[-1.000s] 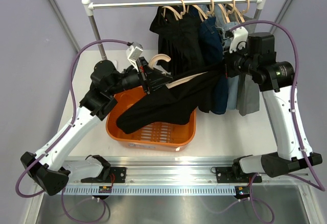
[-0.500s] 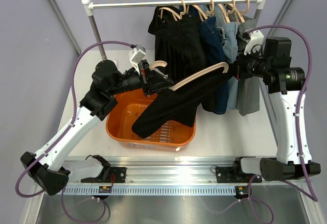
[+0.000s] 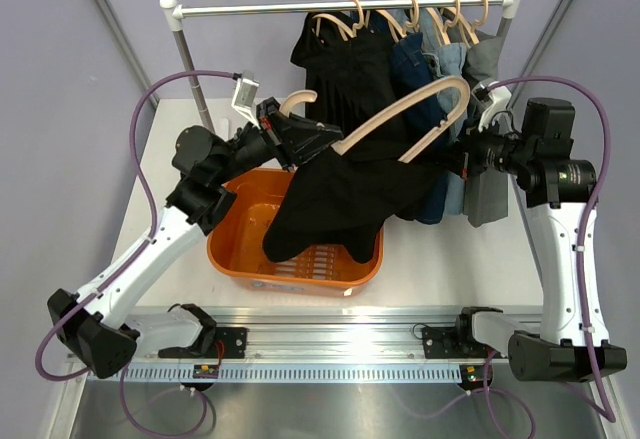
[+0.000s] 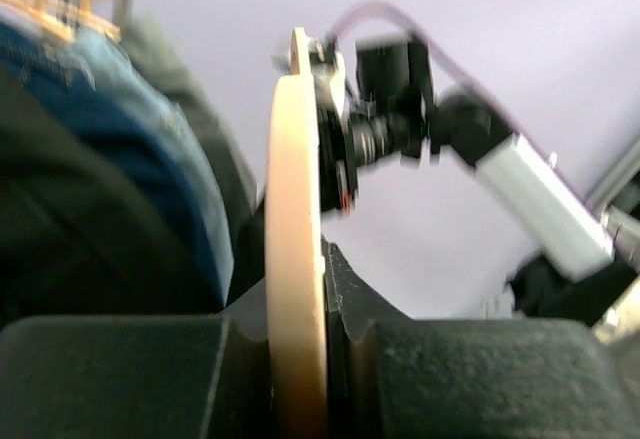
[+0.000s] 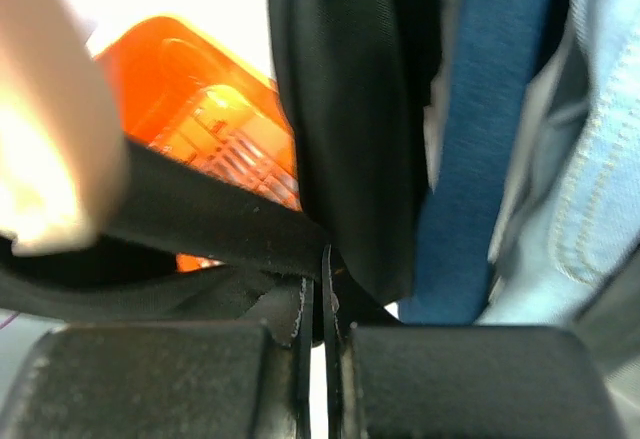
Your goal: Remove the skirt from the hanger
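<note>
The black skirt (image 3: 340, 204) droops over the orange basket (image 3: 240, 221). My right gripper (image 3: 453, 154) is shut on its right top edge; in the right wrist view the jaws (image 5: 320, 304) pinch thin black skirt (image 5: 200, 224) fabric. My left gripper (image 3: 312, 141) is shut on the wooden hanger (image 3: 440, 87) near its hook. The hanger arcs bare above the skirt, and only its lower end meets the cloth. In the left wrist view the hanger (image 4: 295, 209) stands edge-on between the jaws (image 4: 298, 309).
Behind stands a clothes rail (image 3: 300, 6) with several dark and denim garments (image 3: 350, 69) on hangers, close to both grippers. Denim (image 5: 480, 139) hangs just right of the right jaws. The basket (image 5: 200, 89) lies below.
The left gripper has lifted and turned the hanger, so its arms have come up out of the skirt. The skirt has sagged lower, held by the right gripper, which shifted slightly toward the front.
</note>
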### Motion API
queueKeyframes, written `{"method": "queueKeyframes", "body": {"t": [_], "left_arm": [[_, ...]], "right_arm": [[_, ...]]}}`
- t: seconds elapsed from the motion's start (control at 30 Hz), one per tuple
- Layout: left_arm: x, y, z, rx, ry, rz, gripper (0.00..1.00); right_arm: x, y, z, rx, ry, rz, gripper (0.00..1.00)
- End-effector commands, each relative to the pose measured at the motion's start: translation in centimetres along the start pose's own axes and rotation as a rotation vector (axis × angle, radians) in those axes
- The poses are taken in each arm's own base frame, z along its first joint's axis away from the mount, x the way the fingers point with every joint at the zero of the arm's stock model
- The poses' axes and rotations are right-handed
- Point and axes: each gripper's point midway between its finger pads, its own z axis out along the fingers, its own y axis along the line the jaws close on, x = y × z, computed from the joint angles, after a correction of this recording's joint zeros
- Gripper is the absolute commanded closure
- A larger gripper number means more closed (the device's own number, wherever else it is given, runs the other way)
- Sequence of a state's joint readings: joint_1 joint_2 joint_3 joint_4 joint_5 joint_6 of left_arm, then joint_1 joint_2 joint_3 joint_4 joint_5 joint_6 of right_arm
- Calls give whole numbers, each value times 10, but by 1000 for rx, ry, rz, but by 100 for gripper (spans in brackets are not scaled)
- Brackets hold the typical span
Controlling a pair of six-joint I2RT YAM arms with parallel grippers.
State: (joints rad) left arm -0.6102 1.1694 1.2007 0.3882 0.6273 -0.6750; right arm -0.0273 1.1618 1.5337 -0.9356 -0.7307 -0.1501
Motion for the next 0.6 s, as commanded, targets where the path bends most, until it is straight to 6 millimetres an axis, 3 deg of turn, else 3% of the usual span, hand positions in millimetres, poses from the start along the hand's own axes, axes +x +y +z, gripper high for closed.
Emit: {"method": "queueKeyframes", "body": {"t": [0.0,0.27,0.43,0.57], "left_arm": [[-59,-19,14,87,-277,-1,100],[-71,-10,44,102,-437,-119,100],[-61,-6,61,118,-440,-176,100],[-65,-9,65,147,-473,-204,100]], "right_arm": [[-20,21,-10,-92,-105,-75,100],[-41,65,-28,-258,-223,-86,100],[-52,70,-35,-253,-258,-98,100],[-38,57,-30,-190,-222,-124,100]]}}
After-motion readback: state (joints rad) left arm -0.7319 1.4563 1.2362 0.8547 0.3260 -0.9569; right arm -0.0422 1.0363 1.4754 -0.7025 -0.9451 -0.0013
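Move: The skirt hangs in a bunch with its middle some 14 cm below the left hand, about 3 cm ahead and 1 cm right. The corner the right hand pinches lies roughly 18 cm to the left hand's right, 5 cm ahead and 12 cm lower. The orange bin is about 40 cm below, 6 cm ahead, 11 cm left. From the right hand, the hanger's lower bar end sits about 9 cm left, 5 cm back, 8 cm up; the blue jeans hang about 12 cm ahead, 4 cm left, 5 cm lower. The hanger, still clamped near its hook, is carried about 5 cm to the right and as far forward by the left hand, over the skirt, its fingers tipping up some 20 degrees so the bar's curved far end lifts. The right hand keeps its pinch on the skirt and draws the cloth up about 6 cm, with some travel back and left towards the left hand, fingers tilting up. ##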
